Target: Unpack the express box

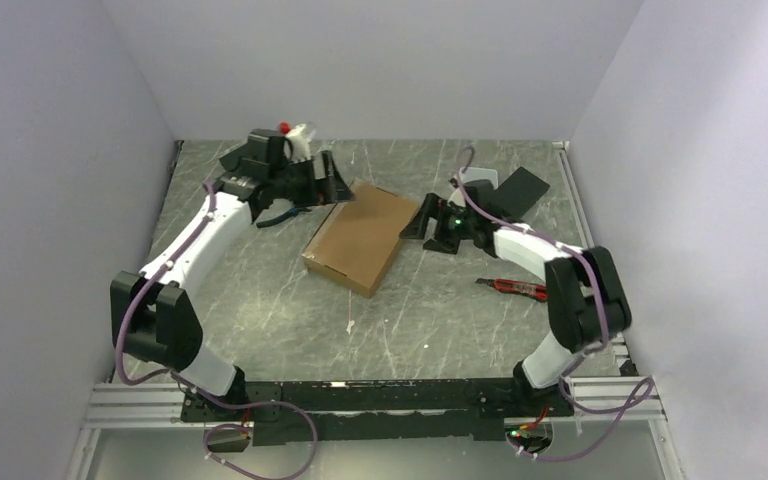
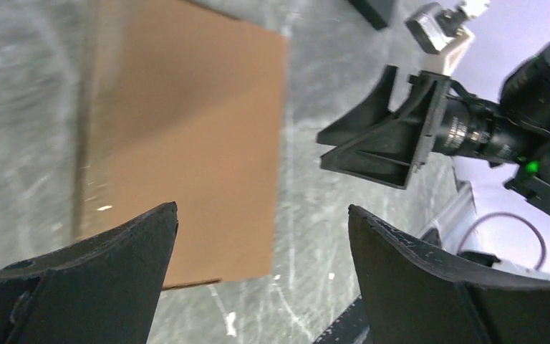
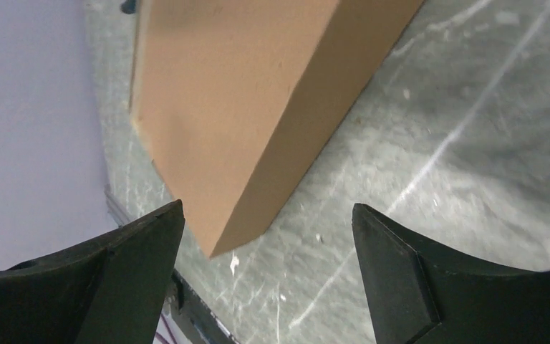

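Note:
The express box [image 1: 360, 238] is a flat brown cardboard mailer lying shut in the middle of the table, also in the left wrist view [image 2: 186, 143] and the right wrist view [image 3: 243, 93]. My left gripper [image 1: 337, 180] hovers at its far left corner, jaws wide open and empty [image 2: 261, 211]. My right gripper [image 1: 418, 220] stands just off the box's right side, open with nothing between its fingers [image 3: 266, 209]. The right gripper [image 2: 372, 136] also shows in the left wrist view.
A red-handled cutter [image 1: 512, 287] lies on the table near the right arm. A black flat block [image 1: 520, 190] and a small white-grey case [image 1: 478, 186] sit at the back right. A black-and-blue tool [image 1: 280, 215] lies left of the box. Walls enclose three sides.

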Robot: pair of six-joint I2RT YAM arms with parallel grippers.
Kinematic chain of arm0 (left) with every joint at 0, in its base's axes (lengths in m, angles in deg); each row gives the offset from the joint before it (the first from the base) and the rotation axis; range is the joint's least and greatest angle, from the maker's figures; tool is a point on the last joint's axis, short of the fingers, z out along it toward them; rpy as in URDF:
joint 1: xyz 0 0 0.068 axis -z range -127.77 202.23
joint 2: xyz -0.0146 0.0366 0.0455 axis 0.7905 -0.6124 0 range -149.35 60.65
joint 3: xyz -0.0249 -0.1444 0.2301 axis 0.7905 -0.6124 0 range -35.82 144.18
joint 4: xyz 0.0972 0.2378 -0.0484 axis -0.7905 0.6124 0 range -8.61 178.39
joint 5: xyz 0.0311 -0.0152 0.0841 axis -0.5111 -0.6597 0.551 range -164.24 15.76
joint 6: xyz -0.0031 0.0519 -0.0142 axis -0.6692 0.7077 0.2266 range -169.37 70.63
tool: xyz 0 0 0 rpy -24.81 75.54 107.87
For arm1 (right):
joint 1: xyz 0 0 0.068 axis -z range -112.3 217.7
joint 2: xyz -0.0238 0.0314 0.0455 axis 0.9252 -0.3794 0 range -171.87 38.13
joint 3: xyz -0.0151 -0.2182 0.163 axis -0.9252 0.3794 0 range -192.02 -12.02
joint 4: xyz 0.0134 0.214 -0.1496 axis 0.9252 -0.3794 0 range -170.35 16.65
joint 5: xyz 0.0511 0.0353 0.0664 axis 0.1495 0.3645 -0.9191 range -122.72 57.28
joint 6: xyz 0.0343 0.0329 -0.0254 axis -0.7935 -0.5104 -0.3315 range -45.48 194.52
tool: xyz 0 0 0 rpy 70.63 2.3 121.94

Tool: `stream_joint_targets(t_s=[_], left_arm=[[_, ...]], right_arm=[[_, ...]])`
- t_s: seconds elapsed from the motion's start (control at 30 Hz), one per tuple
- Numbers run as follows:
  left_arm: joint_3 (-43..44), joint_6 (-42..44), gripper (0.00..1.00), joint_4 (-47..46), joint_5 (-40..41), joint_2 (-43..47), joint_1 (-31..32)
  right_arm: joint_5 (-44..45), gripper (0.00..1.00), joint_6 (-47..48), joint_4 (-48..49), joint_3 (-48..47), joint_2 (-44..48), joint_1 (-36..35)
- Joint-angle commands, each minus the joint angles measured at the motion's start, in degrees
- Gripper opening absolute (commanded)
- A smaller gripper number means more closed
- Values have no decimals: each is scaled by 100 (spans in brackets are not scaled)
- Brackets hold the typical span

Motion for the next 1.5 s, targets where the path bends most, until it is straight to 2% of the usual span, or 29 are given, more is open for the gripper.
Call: stream_joint_targets(t_s=[0.0,0.17,0.23,0.37,0.47,0.67,0.8,1.47], left_arm=[[-321,289,93,146,13,-76,-742],[610,974,84,829,-338,-1389,-1388],[1052,1094,74,1108,-531,-1850,-1466],[1320,1186,68,1013,-563,-2418,-1414],[1327,1402,66,945,-177,-2556,-1283],[1320,1688,63,921,75,-2762,-1159],[1191,1729,64,837,223,-2772,-1155],[1157,1946,51,1060,1002,-2903,-1153]], right_arm=[[900,89,-137,-605,-968,-748,-478],[1025,80,-104,-609,-1435,-1331,-729],[1054,77,-48,-607,-1557,-1484,-788],[1160,71,28,-637,-1609,-1635,-807],[1114,68,93,-578,-1575,-1684,-807],[1030,63,168,-563,-1570,-1800,-803],[1034,62,183,-576,-1559,-1822,-803],[1043,54,203,-560,-1564,-1989,-803]])
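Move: The express box lies flat, its middle some 4 cm ahead of the left hand, 2 cm to its left and 19 cm below; the pliers lie about 12 cm ahead of that hand and 15 cm left, down on the table. From the right hand the box's middle is about 3 cm ahead, 11 cm left and 7 cm below; the red knife lies roughly 6 cm back and 14 cm right of that hand, 10 cm below. The express box is closed in on from both long sides. The left hand drops some 17 cm while going forward and left, tips about 20 degrees steeper and brings its right finger onto the taped left edge; the right hand eases about 5 cm left and down, slightly forward, to straddle the right edge. Both then stay nearly in place, fingers narrowing to about half open. ##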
